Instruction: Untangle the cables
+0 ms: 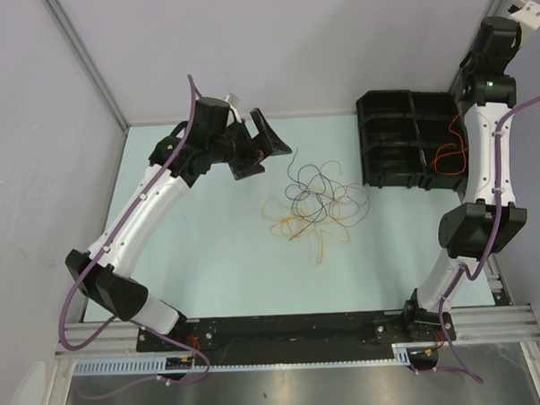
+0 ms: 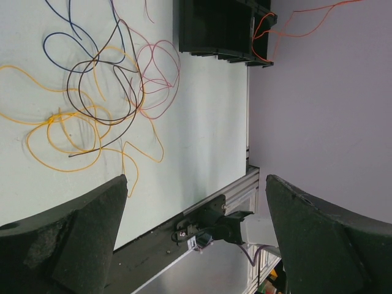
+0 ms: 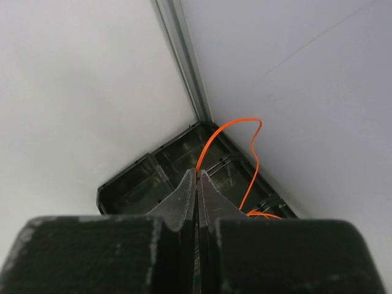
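The cables (image 1: 315, 200) lie in a loose tangle mid-table: yellow-orange, dark blue, purple-brown and pink-red wires; the tangle also shows in the left wrist view (image 2: 98, 98). My left gripper (image 1: 275, 159) is open and empty, raised just left of the tangle; in its own view the gripper (image 2: 196, 179) has its jaws wide apart. My right gripper (image 3: 197, 174) is shut on an orange cable (image 3: 242, 125) and holds it high above the black tray (image 3: 135, 177). The cable's lower end hangs into the tray's right side (image 1: 447, 154).
The black compartment tray (image 1: 391, 107) stands at the back right of the table. The orange cable rises from it in the left wrist view (image 2: 288, 30). Grey walls close the back and sides. An aluminium rail (image 1: 293, 325) runs along the near edge.
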Controlling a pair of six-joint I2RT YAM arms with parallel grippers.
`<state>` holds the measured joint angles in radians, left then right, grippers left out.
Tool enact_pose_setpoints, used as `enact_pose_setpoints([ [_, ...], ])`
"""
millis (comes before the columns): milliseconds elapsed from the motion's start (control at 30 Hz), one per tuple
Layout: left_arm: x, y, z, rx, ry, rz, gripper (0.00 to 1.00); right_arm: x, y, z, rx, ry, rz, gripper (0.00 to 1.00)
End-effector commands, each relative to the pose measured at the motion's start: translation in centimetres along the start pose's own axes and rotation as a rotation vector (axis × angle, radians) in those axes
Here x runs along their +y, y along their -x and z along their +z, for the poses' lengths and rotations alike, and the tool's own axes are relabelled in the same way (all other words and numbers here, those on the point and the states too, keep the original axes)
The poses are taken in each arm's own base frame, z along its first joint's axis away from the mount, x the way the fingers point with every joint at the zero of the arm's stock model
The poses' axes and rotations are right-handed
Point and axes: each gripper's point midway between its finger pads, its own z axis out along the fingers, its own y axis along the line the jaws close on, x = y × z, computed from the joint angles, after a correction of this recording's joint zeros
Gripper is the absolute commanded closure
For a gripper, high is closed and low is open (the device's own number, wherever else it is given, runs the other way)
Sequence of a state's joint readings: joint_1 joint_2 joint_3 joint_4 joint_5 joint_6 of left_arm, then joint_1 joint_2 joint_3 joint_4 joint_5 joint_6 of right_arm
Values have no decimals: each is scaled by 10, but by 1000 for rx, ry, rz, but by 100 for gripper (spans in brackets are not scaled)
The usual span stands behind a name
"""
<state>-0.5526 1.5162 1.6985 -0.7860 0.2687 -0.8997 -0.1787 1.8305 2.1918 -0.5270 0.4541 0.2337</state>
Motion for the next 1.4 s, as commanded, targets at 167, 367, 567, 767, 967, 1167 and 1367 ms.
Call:
enact_pose_setpoints([
  [167, -20, 7, 1, -9, -58, 18, 0, -6, -28, 0, 37, 23, 84, 100],
  [367, -18, 5, 2, 1, -59, 27, 0, -18, -70, -4, 131, 18, 119, 100],
  [567, -16, 4, 0, 2, -61, 44, 0, -20, -124, 3, 221, 31, 112, 100],
  [767, -12, 3, -6, -5, -56, 50, 0, -23, -162, 8, 266, 42, 104, 100],
  [967, -7, -1, -13, -10, -46, 50, 0, -35, -199, 10, 331, -4, 99, 100],
  [1167, 2, -4, -23, -26, -32, 47, 0, -72, -219, -3, 359, -195, 110, 100],
  [1367, 8, -5, -30, -36, -29, 42, 0, -87, -272, 1, 489, -243, 156, 100],
])
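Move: The right hand holds one end of the orange cable, high above the black organiser; the near-right compartment lies roughly 37 cm below, about level fore-and-aft and 2 cm to its right. The near-left compartment is some 14 cm to the hand's left at the same distance out, and the pink cable about 27 cm left and 11 cm back, on the table. From the left hand, the near-right compartment lies some 57 cm right, 16 cm ahead and 28 cm down. The right hand lowers the pinched orange cable some 25 cm towards the near-right compartment, fingers tipping down about 25 degrees. ##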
